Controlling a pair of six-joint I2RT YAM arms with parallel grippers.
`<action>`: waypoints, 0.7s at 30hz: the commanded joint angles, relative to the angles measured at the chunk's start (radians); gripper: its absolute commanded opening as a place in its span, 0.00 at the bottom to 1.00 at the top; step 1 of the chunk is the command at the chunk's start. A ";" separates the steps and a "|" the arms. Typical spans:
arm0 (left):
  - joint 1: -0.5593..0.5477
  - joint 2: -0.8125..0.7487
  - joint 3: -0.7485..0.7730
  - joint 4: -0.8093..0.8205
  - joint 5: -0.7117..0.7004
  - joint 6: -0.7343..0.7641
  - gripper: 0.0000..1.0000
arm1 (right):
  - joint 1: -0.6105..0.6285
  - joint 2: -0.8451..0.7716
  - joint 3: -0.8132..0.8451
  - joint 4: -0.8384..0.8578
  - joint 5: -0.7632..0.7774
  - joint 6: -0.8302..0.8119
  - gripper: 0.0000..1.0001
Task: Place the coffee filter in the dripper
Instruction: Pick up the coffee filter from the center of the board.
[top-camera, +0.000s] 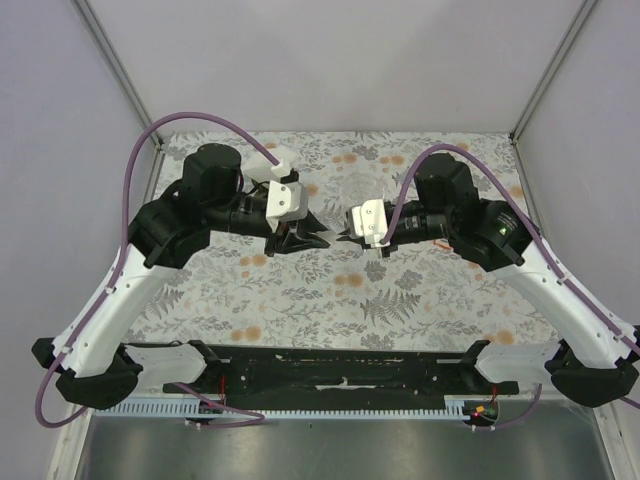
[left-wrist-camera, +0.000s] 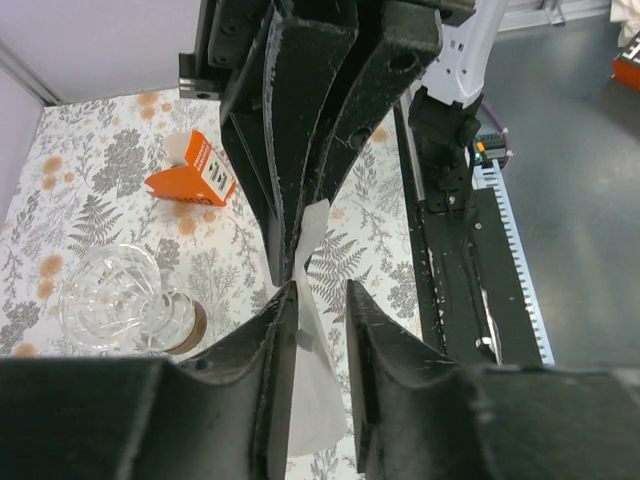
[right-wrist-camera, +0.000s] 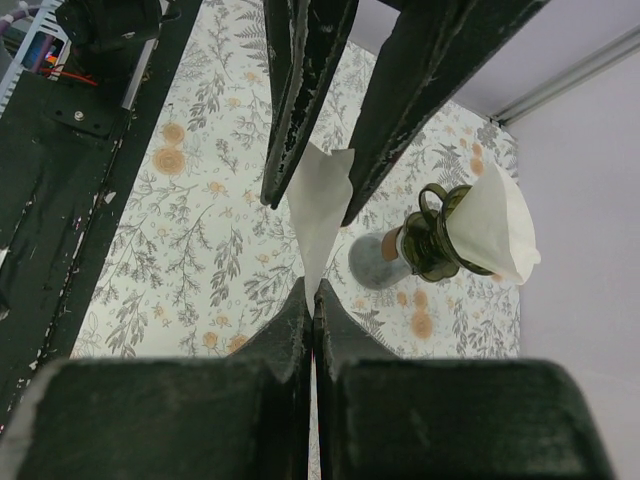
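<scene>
A white coffee filter (right-wrist-camera: 320, 200) hangs in the air between both grippers, which meet tip to tip over the middle of the table. My right gripper (right-wrist-camera: 314, 292) is shut on the filter's narrow end. My left gripper (left-wrist-camera: 322, 295) straddles the wide end (left-wrist-camera: 315, 390). The paper lies against one finger, and a gap shows at the other. An empty clear glass dripper (left-wrist-camera: 110, 300) stands on a brown base just beyond the grippers, faint from above (top-camera: 360, 190). A green dripper (right-wrist-camera: 435, 235) holding another white filter (right-wrist-camera: 495, 225) shows clearly only in the right wrist view.
An orange box (left-wrist-camera: 190, 170) lies on the floral cloth (top-camera: 300, 300) past the glass dripper. The black base rail (top-camera: 340, 365) runs along the near edge. Grey walls with metal corner posts (top-camera: 115, 70) enclose the table on three sides.
</scene>
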 joint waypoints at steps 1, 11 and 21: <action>-0.006 -0.029 0.004 -0.039 -0.034 0.058 0.29 | 0.005 -0.031 0.012 0.010 0.034 -0.019 0.00; -0.006 -0.039 0.034 -0.164 -0.072 0.156 0.03 | 0.004 -0.042 0.006 0.008 0.089 -0.030 0.00; -0.006 -0.043 0.091 -0.229 -0.087 0.187 0.02 | 0.004 -0.042 -0.008 0.002 0.143 -0.048 0.00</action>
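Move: The filter already hangs from my right fingers, its middle some 4 cm to that hand's left, level fore and aft and about 2 cm lower. From my left hand, part-open around its free end, the filter's middle is roughly 2 cm right and 2 cm down. Well below that left hand, the green dripper stands about 18 cm ahead and 10 cm left, the glass server about 19 cm ahead and 6 cm right. I draw my left hand off the filter's free end, about 2.5 cm left and 2 cm down, tipping the fingers slightly downward while they shut from about a third open, on nothing. My right hand keeps its pinch and eases about 1.5 cm forward and 1 cm right, turning slightly clockwise, away from my left. ##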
